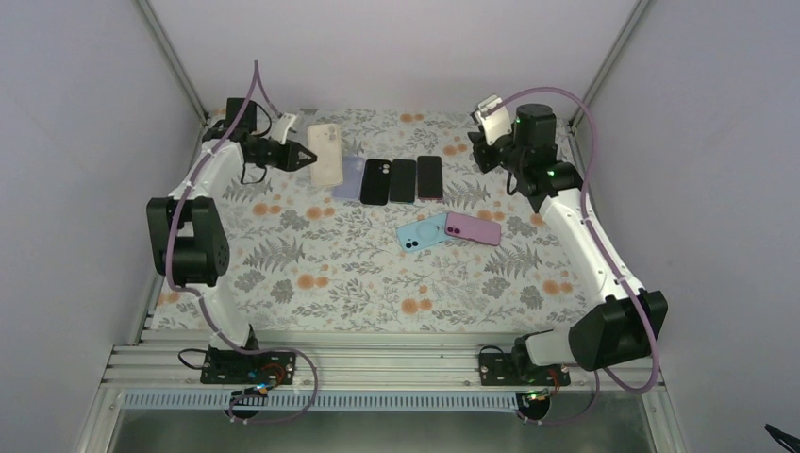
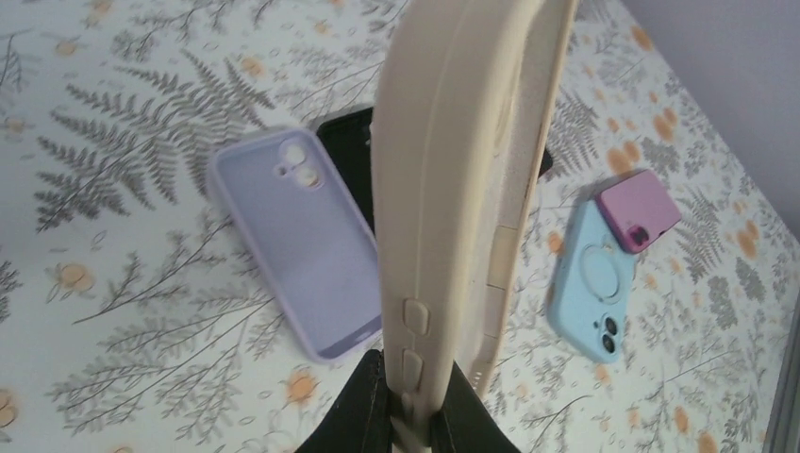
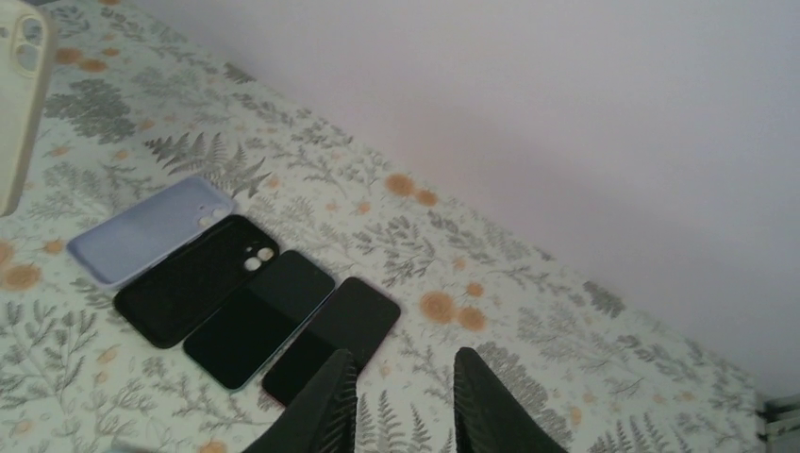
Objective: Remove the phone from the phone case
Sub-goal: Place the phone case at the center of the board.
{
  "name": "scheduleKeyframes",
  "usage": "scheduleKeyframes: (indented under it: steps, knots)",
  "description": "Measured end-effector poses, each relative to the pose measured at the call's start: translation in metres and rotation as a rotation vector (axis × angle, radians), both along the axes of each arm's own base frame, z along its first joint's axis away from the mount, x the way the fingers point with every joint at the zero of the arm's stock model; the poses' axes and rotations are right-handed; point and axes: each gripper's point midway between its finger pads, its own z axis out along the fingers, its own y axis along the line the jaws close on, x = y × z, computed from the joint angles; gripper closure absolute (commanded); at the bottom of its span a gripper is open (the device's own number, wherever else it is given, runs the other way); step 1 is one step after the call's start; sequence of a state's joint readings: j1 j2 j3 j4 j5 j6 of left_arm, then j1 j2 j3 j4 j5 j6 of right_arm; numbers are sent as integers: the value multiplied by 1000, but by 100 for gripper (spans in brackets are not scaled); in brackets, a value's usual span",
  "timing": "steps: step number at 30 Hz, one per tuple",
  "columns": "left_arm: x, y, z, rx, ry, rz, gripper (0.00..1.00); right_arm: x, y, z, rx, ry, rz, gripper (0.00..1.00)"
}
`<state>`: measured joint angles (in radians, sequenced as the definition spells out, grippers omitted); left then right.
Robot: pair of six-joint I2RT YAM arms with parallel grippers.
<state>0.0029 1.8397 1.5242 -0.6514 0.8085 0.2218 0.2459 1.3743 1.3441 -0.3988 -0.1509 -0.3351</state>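
Note:
My left gripper (image 1: 307, 157) (image 2: 412, 406) is shut on a long side edge of a cream phone case (image 1: 325, 151) (image 2: 453, 170). It holds the case upright above the back left of the table, and the inside looks empty. My right gripper (image 1: 479, 159) (image 3: 404, 359) hangs open with nothing between its fingers, just right of two bare dark-screened phones (image 3: 259, 316) (image 3: 332, 335) lying side by side. The same cream case (image 3: 21, 85) shows at the left edge of the right wrist view.
A lavender case (image 1: 349, 176) (image 2: 297, 236) and a black case (image 1: 375, 181) (image 3: 193, 278) lie inside up, left of the phones. A blue-cased phone (image 1: 422, 232) (image 2: 590, 283) and a pink-cased one (image 1: 474, 227) (image 2: 640, 209) lie mid-table. Walls close in the back and sides.

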Motion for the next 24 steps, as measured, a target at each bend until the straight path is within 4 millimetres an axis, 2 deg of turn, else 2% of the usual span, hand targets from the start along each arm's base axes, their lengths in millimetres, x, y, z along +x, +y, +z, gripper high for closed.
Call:
scheduleKeyframes:
  steps: [8, 12, 17, 24]
  knots:
    - [15, 29, -36, 56, 76, -52, 98, -11, 1, -20, 14, 76, 45, 65]
    - [19, 35, -55, 74, 123, -75, 98, -12, 3, -20, 19, 79, 54, 63]
    - [15, 42, -89, 104, 206, -88, 98, -12, 1, -22, 20, 85, 52, 60]
    - [19, 50, -119, 155, 261, -60, 98, -13, 1, -26, 20, 92, 54, 58]
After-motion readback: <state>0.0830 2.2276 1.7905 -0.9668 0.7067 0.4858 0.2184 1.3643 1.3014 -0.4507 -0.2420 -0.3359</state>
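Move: The left hand already holds the cream case by its long edge. Its free spot at the end of the row lies about 6 cm ahead, 2 cm to the left and 18 cm below that hand. At the same level as the spot, the lavender case lies 6 cm ahead and 7 cm to the hand's right, and the black case 6 cm ahead and 15 cm right. From the right hand the spot is roughly 44 cm left, 11 cm ahead and 32 cm down. Keeping its pinch on the cream case's edge, the left hand lowers it about 12 cm towards the free spot beside the lavender case, drifting some 5 cm left as it sinks, mostly early on, while the wrist tips the fingers about 15 degrees more steeply down. The empty right hand sinks 2 to 3 cm well away from the row and opens its fingers further, touching nothing. ##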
